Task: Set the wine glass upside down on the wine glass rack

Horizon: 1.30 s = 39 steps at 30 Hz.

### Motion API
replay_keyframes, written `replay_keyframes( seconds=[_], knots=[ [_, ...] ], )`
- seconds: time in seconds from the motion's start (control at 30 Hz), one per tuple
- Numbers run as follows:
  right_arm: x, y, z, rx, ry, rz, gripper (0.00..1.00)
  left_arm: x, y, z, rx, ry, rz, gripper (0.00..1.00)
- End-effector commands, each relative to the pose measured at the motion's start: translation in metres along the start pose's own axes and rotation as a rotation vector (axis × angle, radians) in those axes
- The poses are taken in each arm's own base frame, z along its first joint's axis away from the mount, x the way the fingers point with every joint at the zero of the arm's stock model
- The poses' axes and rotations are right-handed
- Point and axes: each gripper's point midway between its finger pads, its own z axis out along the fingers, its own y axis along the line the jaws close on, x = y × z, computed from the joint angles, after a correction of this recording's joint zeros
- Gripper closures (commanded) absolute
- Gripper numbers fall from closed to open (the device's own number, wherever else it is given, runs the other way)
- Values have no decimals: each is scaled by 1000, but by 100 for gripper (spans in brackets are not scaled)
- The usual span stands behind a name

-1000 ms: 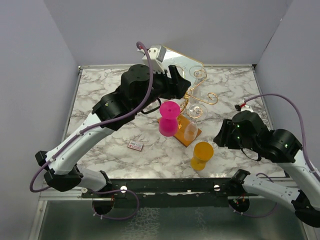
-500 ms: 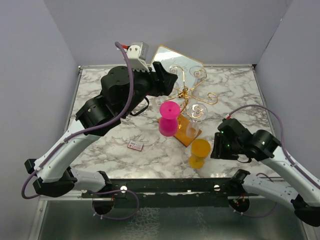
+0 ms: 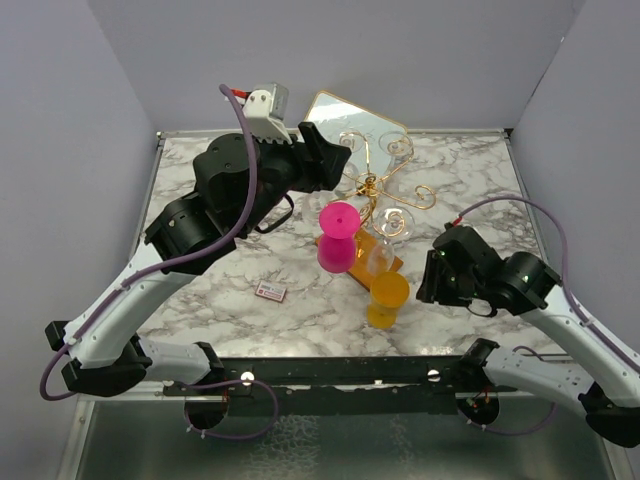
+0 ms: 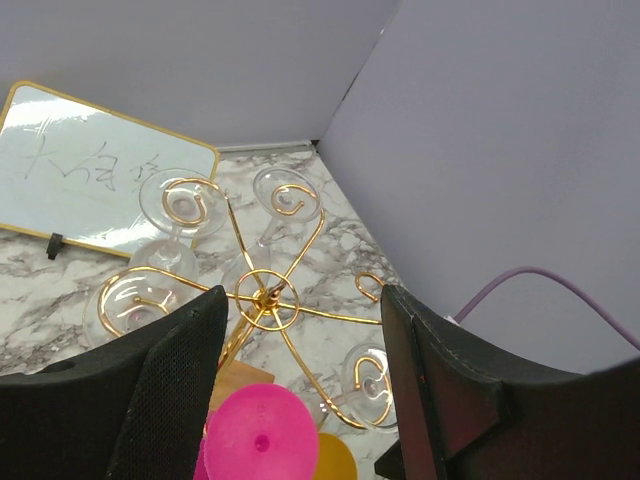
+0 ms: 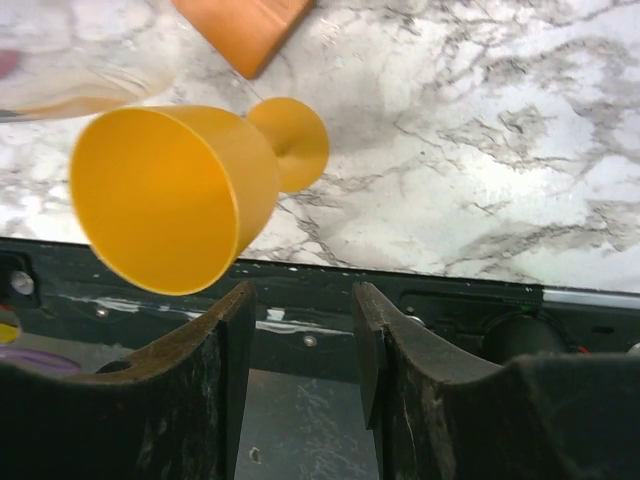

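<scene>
The wine glass rack (image 3: pixel 374 188) is gold wire on an orange-brown wooden base (image 3: pixel 372 262). Several clear wine glasses (image 4: pixel 182 205) hang upside down from its curls (image 4: pixel 262 297). A pink wine glass (image 3: pixel 338 236) hangs upside down from the rack, and a yellow wine glass (image 3: pixel 388 298) stands upright in front of it. My left gripper (image 3: pixel 325 160) hovers high over the rack, open (image 4: pixel 302 300) and empty. My right gripper (image 3: pixel 428 278) is low beside the yellow glass (image 5: pixel 170 195), open (image 5: pixel 300 300). The glass sits just outside its left finger (image 5: pixel 225 330), not between the jaws.
A gold-framed whiteboard (image 3: pixel 355 118) leans at the back wall. A small card (image 3: pixel 271 291) lies on the marble at front left. The table's front rail (image 5: pixel 330 300) runs right under my right gripper. Grey walls close in the sides.
My left arm has drawn back to the left and up from the rack. My right gripper has swung left and forward to the yellow glass, which has shifted a little to the left.
</scene>
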Motion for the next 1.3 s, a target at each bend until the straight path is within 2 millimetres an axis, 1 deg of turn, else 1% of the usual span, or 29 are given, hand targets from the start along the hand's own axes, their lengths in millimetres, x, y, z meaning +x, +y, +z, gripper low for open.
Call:
replay_keyframes(
  seconds=[0.0,0.07,0.17,0.33,0.43,0.47,0.53,0.63,0.73,0.8,0.9,1.0,1.13,1.23,1.27],
  knots=[
    [-21,23,-17,-129,-96,16,57,-14,5,-8,-19,-52,-18,35],
    [-21,32,-13,-171,-94,18,57,-17,5,-9,-22,-59,-21,35],
    [-18,38,0,-182,-77,20,57,-19,7,-11,-26,-68,-23,35],
    [-29,49,16,-167,-93,8,58,-18,8,-15,-25,-68,-27,35],
    [-30,45,27,-113,-78,1,61,-18,8,-18,-18,-67,-30,35],
    [-29,41,31,-82,-71,-1,64,-19,8,-19,-15,-67,-31,35],
    [-27,33,36,-28,-61,-15,76,-18,7,-21,-9,-65,-33,35],
    [-27,20,40,43,-65,-36,86,-19,5,-23,2,-63,-33,35],
    [-28,17,42,53,-69,-66,95,-21,5,-24,2,-69,-31,35],
    [-29,14,41,69,-75,-72,99,-23,6,-25,-3,-76,-31,35],
    [-34,7,35,99,-97,-82,99,-25,7,-27,-5,-82,-29,35],
    [-40,-2,21,134,-125,-83,99,-29,7,-28,-6,-92,-28,35],
    [-41,-23,1,215,-151,-37,99,-36,9,-31,-17,-112,-11,35],
    [-46,-29,-11,229,-185,-3,99,-39,11,-32,-28,-123,-13,35],
    [-50,-33,-15,250,-213,9,99,-38,10,-32,-25,-120,-14,34]
  ],
)
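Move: The yellow wine glass stands upright on the table, its middle about 7 cm to the right hand's left, 1 cm ahead and some 7 cm below the open fingers. The clear glass hanging on the rack is roughly 9 cm ahead and 8 cm left of that hand, the hanging pink glass 10 cm ahead and 16 cm left, both about level with it. From the left hand, high up, the yellow glass lies some 8 cm back, 10 cm right and 40 cm below. The right hand hops up slightly, then reaches about 4 cm forward and 4 cm left while sinking to some 2 cm below its starting height, and its fingers shut fully, pinching the right-hand side of the yellow glass's rim. It then carries the rim about 5 cm back to the right, rising roughly 2.5 cm and tilting about 15 degrees so its left side drops, while the empty left hand eases 2 cm left, away from the rack. ##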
